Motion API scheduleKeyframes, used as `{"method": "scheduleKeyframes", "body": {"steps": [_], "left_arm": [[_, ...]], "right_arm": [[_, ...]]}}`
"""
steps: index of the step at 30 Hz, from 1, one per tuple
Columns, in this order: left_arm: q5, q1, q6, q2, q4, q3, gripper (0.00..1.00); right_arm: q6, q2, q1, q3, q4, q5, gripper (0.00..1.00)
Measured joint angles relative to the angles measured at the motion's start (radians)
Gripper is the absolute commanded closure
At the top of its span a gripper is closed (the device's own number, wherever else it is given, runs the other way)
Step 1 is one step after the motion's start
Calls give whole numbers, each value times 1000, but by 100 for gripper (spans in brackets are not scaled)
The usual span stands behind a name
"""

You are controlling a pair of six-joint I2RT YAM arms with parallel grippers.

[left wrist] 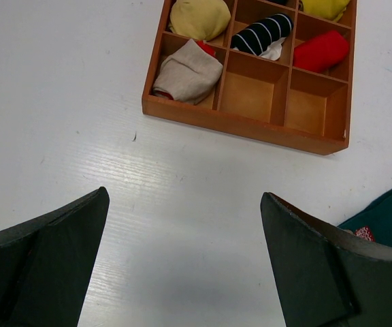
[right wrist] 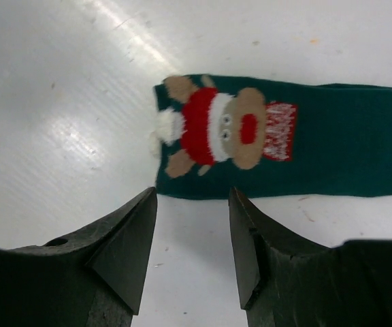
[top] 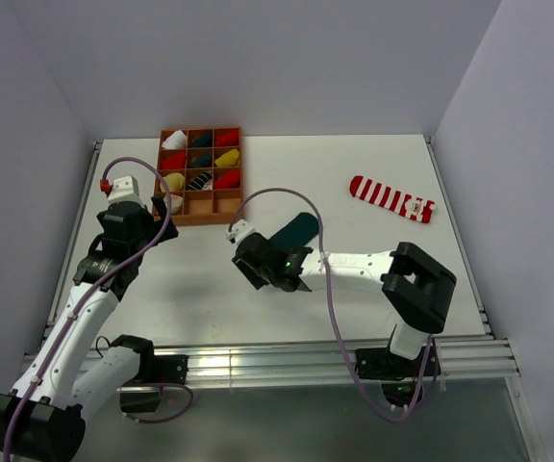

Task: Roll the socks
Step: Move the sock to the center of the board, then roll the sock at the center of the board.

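A dark green sock [right wrist: 332, 146] with a bear figure lies flat on the white table [top: 200, 279], also seen in the top view [top: 296, 231] and the left wrist view [left wrist: 386, 218]. My right gripper [right wrist: 192, 197] hovers just short of its long edge near the figure end; its jaws are open with bare table between them. The red-and-white striped sock [top: 392, 199] lies flat at the far right. A beige sock [left wrist: 188, 71] sits bundled in the near-left compartment of the wooden tray [left wrist: 243, 122]. My left gripper [left wrist: 184, 197] is wide open over bare table in front of the tray.
The tray [top: 200, 218] holds rolled bundles: yellow [left wrist: 199, 17], dark striped [left wrist: 260, 34], red [left wrist: 322, 49]. Two near compartments [left wrist: 254, 88] hold nothing. Walls close in the table at the back and sides. The right arm [top: 354, 269] reaches left across the table's front.
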Motion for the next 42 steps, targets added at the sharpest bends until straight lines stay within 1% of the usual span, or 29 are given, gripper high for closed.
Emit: {"method": "scheduleKeyframes", "body": {"steps": [8, 14, 22, 32, 36, 38, 41, 42], "left_arm": [[1, 2, 0, 0, 0, 0, 2], [2, 4, 0, 0, 0, 0, 2], [2, 4, 0, 0, 0, 0, 2], [2, 4, 0, 0, 0, 0, 2], [2, 4, 0, 0, 0, 0, 2], [2, 4, 0, 0, 0, 0, 2], [2, 4, 0, 0, 0, 0, 2], [2, 4, 0, 0, 0, 0, 2]], "right_arm": [[-41, 96, 78, 3, 21, 28, 46], [-68, 141, 82, 6, 30, 77, 46], [-108, 159, 88, 20, 43, 114, 46], [-145, 198, 97, 56, 51, 149, 49], [-153, 210, 101, 65, 51, 163, 60], [-152, 216, 104, 71, 44, 167, 63], [-151, 236, 104, 91, 31, 185, 76], [-147, 242, 106, 96, 27, 192, 82]]}}
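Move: About 8 cm ahead of the right hand and 6 cm to its right lies the middle of the green sock, some 6 cm lower; the near corner of its pompom end is closer, level ahead-and-back and about 2 cm left. The sock box stands roughly 28 cm ahead and 15 cm left, the striped sock about 22 cm ahead and 39 cm right. From the idle left hand, the green sock is some 26 cm right, 3 cm ahead and 19 cm below. Sinking about 5 cm to the table beside the pompom end, the right hand first eases back 2 cm, then creeps forward again and slightly left along the tabletop to the green sock's near corner, rolling its left side down some 15 degrees. Only late do the half-open fingers draw together, pinching the corner. ##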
